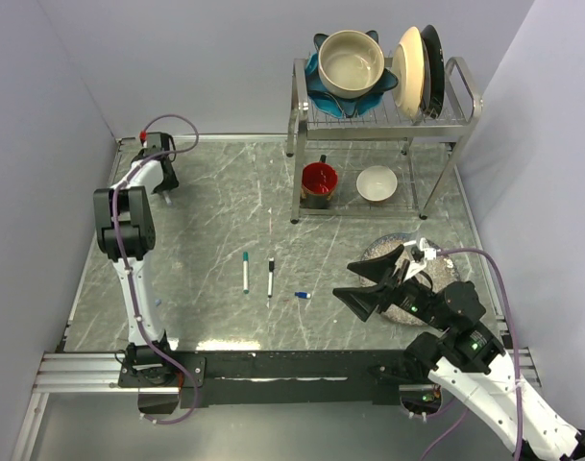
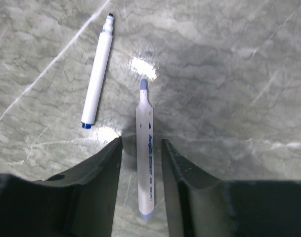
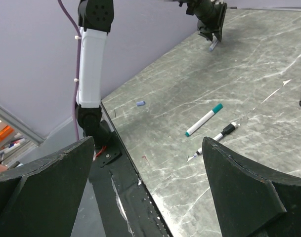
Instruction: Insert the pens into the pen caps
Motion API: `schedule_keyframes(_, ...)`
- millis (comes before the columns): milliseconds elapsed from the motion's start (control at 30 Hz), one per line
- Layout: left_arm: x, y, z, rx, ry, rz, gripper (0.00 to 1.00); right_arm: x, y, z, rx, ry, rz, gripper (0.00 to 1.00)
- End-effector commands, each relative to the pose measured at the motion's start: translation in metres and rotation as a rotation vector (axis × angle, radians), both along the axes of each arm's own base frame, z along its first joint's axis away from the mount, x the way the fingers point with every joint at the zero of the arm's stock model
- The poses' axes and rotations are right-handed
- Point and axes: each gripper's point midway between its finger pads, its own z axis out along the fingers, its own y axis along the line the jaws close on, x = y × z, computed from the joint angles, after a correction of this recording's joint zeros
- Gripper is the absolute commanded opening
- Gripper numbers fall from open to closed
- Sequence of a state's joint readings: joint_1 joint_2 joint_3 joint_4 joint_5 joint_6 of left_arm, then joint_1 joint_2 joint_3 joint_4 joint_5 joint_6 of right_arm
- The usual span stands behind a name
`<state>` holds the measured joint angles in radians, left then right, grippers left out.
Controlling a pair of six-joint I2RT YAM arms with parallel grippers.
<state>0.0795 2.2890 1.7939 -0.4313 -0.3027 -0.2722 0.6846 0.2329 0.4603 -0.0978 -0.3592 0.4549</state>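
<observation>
In the left wrist view a white pen [image 2: 145, 158] with a blue tip lies on the marble table between my left gripper's [image 2: 141, 140] fingers. A thin gap shows on each side, so the jaws stand open around it. A second white pen [image 2: 97, 74] lies just to its left. My left gripper [image 1: 165, 187] is at the far left corner. A teal-capped pen [image 1: 245, 271] and a black-ended pen [image 1: 270, 277] lie mid-table, with a small blue cap [image 1: 303, 295] to their right. Another blue cap [image 3: 141, 103] lies near the left edge. My right gripper [image 1: 343, 279] hovers wide open and empty.
A metal dish rack [image 1: 465, 91] at the back right holds bowls and plates. Under it stand a red mug [image 1: 319, 182] and a white bowl [image 1: 377, 182]. A speckled plate [image 1: 383, 248] lies beneath my right arm. Walls close in on the left and back.
</observation>
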Motion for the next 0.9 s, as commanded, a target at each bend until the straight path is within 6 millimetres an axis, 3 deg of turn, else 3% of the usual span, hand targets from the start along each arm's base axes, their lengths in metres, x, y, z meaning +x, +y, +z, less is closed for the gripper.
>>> schedule_keyframes(0,-0.007,0.004,-0.016,0.013,0.062,0.01,0.39,-0.002,-0.003,0.031,0.046,-0.059,-0.004,0.98)
schedule_keyframes(100,-0.01,0.001,-0.021,0.019,0.089,-0.002,0.35,-0.004,-0.002,0.029,0.05,-0.053,0.005,0.98)
schedule_keyframes(233,-0.022,-0.011,-0.029,-0.014,0.135,-0.005,0.16,-0.005,0.0,0.027,0.059,-0.029,0.017,0.98)
schedule_keyframes(300,-0.03,-0.021,-0.027,-0.059,0.151,0.047,0.06,-0.004,0.002,0.025,0.055,-0.015,0.021,0.98)
schedule_keyframes(333,-0.03,-0.03,-0.017,-0.092,0.125,0.05,0.02,-0.004,0.002,0.025,0.056,-0.005,0.023,0.98)
schedule_keyframes(400,-0.04,-0.047,-0.017,-0.141,0.105,0.08,0.01,-0.006,0.005,0.024,0.046,0.007,0.046,0.98)
schedule_keyframes(433,-0.042,-0.053,0.001,-0.158,0.06,0.084,0.01,-0.007,0.007,0.022,0.041,0.016,0.054,0.98)
schedule_keyframes(500,-0.067,-0.062,-0.007,-0.2,0.072,0.126,0.01,-0.007,0.008,0.022,0.037,0.027,0.062,0.98)
schedule_keyframes(533,-0.065,-0.067,0.013,-0.222,0.002,0.13,0.01,-0.007,0.009,0.022,0.04,0.032,0.064,0.98)
schedule_keyframes(567,-0.086,-0.086,-0.002,-0.257,0.037,0.119,0.01,-0.006,0.009,0.02,0.041,0.039,0.062,0.98)
schedule_keyframes(633,-0.093,-0.096,0.014,-0.281,-0.027,0.106,0.01,-0.003,0.01,0.017,0.046,0.057,0.051,0.99)
schedule_keyframes(700,-0.113,-0.113,0.009,-0.297,-0.007,0.08,0.01,0.002,0.013,0.01,0.041,0.081,0.047,0.99)
schedule_keyframes(733,-0.117,-0.121,0.023,-0.312,-0.039,0.06,0.01,0.003,0.015,0.009,0.044,0.086,0.047,1.0)
schedule_keyframes(767,-0.128,-0.137,0.019,-0.324,-0.038,0.023,0.01,0.007,0.017,0.001,0.037,0.103,0.041,1.0)
schedule_keyframes(833,-0.136,-0.157,0.039,-0.367,-0.083,-0.026,0.01,0.016,0.023,-0.007,0.035,0.132,0.035,1.0)
schedule_keyframes(867,-0.144,-0.174,0.04,-0.383,-0.086,-0.07,0.01,0.018,0.027,-0.014,0.024,0.152,0.041,1.0)
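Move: The uncapped blue-nib pen lies between the left hand's half-open fingers, its middle practically at the hand point and about 1 cm below. Another uncapped pen is some 5 cm ahead and 7 cm left; the green-capped pen is about 26 cm back and 28 cm right. From the right hand, the blue cap lies roughly 7 cm ahead, 10 cm left and 27 below; the black-capped pen is 13 ahead and 20 left. Almost in place at first, the left hand shuts its fingers on the blue-nib pen near its middle, then sweeps it back and to the right, some 19 cm, low over the table towards the green-capped pen, rolling about 15 degrees so its left side dips. The right hand, fingers wide open, eases about 2 cm left and slightly down towards the blue cap, tipping down a little. ##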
